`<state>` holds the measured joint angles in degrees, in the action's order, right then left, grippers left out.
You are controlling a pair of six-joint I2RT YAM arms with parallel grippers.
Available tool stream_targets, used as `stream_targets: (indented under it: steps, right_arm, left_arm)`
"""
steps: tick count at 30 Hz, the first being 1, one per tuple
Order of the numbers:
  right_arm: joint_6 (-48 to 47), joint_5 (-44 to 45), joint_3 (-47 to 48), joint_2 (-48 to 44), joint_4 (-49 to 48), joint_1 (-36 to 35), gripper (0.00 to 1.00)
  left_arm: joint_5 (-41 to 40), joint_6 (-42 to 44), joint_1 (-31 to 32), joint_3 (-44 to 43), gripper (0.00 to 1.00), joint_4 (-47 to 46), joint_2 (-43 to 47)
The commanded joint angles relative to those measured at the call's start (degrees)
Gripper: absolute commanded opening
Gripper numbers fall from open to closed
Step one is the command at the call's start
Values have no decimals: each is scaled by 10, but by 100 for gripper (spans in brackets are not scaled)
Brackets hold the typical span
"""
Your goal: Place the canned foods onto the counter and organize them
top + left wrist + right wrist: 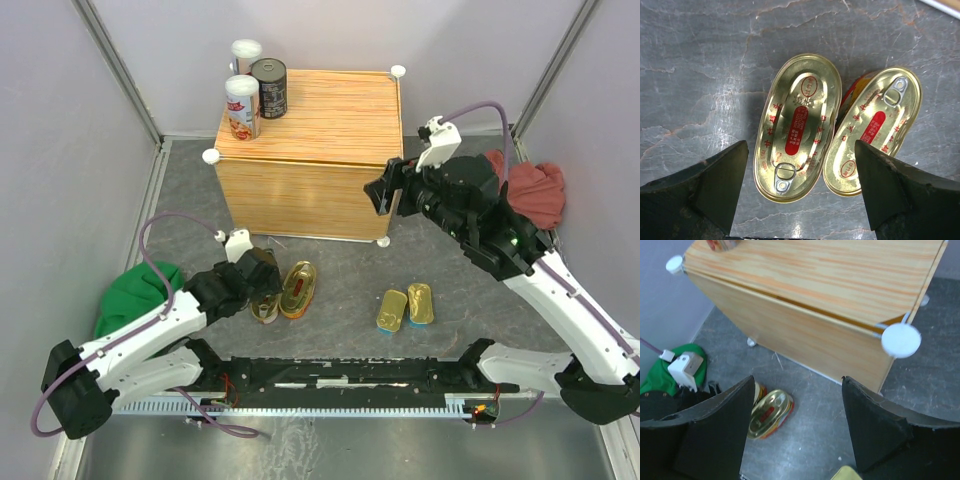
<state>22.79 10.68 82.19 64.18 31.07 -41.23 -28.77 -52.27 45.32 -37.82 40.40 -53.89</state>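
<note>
The counter (320,110) is a light wood box with white knobs. Along its left side stand two tall white-lidded cans (243,105) and a dark round tin (269,88). Two oval gold-red tins (799,125) (872,130) lie side by side on the grey floor in front of it. My left gripper (800,145) hovers open above them, with the left tin's near end between its fingers. Two rectangular gold-blue tins (392,310) lie to the right. My right gripper (385,190) hangs open and holds nothing beside the counter's front right corner (900,339).
A green cloth (135,295) lies at the left wall behind my left arm. A red cloth (530,190) sits at the right behind my right arm. Grey walls close in both sides and the back.
</note>
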Motion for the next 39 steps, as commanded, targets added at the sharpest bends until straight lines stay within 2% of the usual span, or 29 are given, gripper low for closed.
stream_targets:
  steps: [1, 12, 21, 28, 39]
  right_arm:
    - [26, 27, -24, -24, 15, -35, 78]
    - [92, 73, -131, -53, 25, -123, 78]
    - [140, 113, -175, -23, 15, -197, 78]
    - [166, 109, -202, 0, -9, -222, 79]
    - [174, 99, -217, 12, -6, -227, 79]
  left_arm:
    - [3, -40, -3, 19, 93, -32, 8]
    - [11, -32, -3, 48, 94, -72, -14]
    - [5, -11, -8, 55, 94, -89, -31]
    - [-5, 17, -29, 56, 95, -100, -50]
    - [24, 56, -57, 42, 95, -143, -88]
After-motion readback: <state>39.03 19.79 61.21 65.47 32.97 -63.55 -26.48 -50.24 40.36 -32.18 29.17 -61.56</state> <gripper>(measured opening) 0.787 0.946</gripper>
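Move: Under the left gripper, about 2 cm ahead and some 7 cm below, stands the left oval can, with the right oval can about 7 cm to the right of it and level with it. From the right hand, high by the counter's front corner, the left oval can lies roughly 6 cm back, 25 cm left and 36 cm down. The nearer yellow can is about 10 cm back and 3 cm right, equally far below. Sinking gently onto the left oval can, the left hand drops about 5 cm, first easing slightly back, then forward, its open fingers coming to straddle the can without closing. The empty right hand swings down, back and left, away from the counter and towards the oval cans, by some 20 cm in all, tipping its open fingers about 20 degrees further down and nearly stopping. ##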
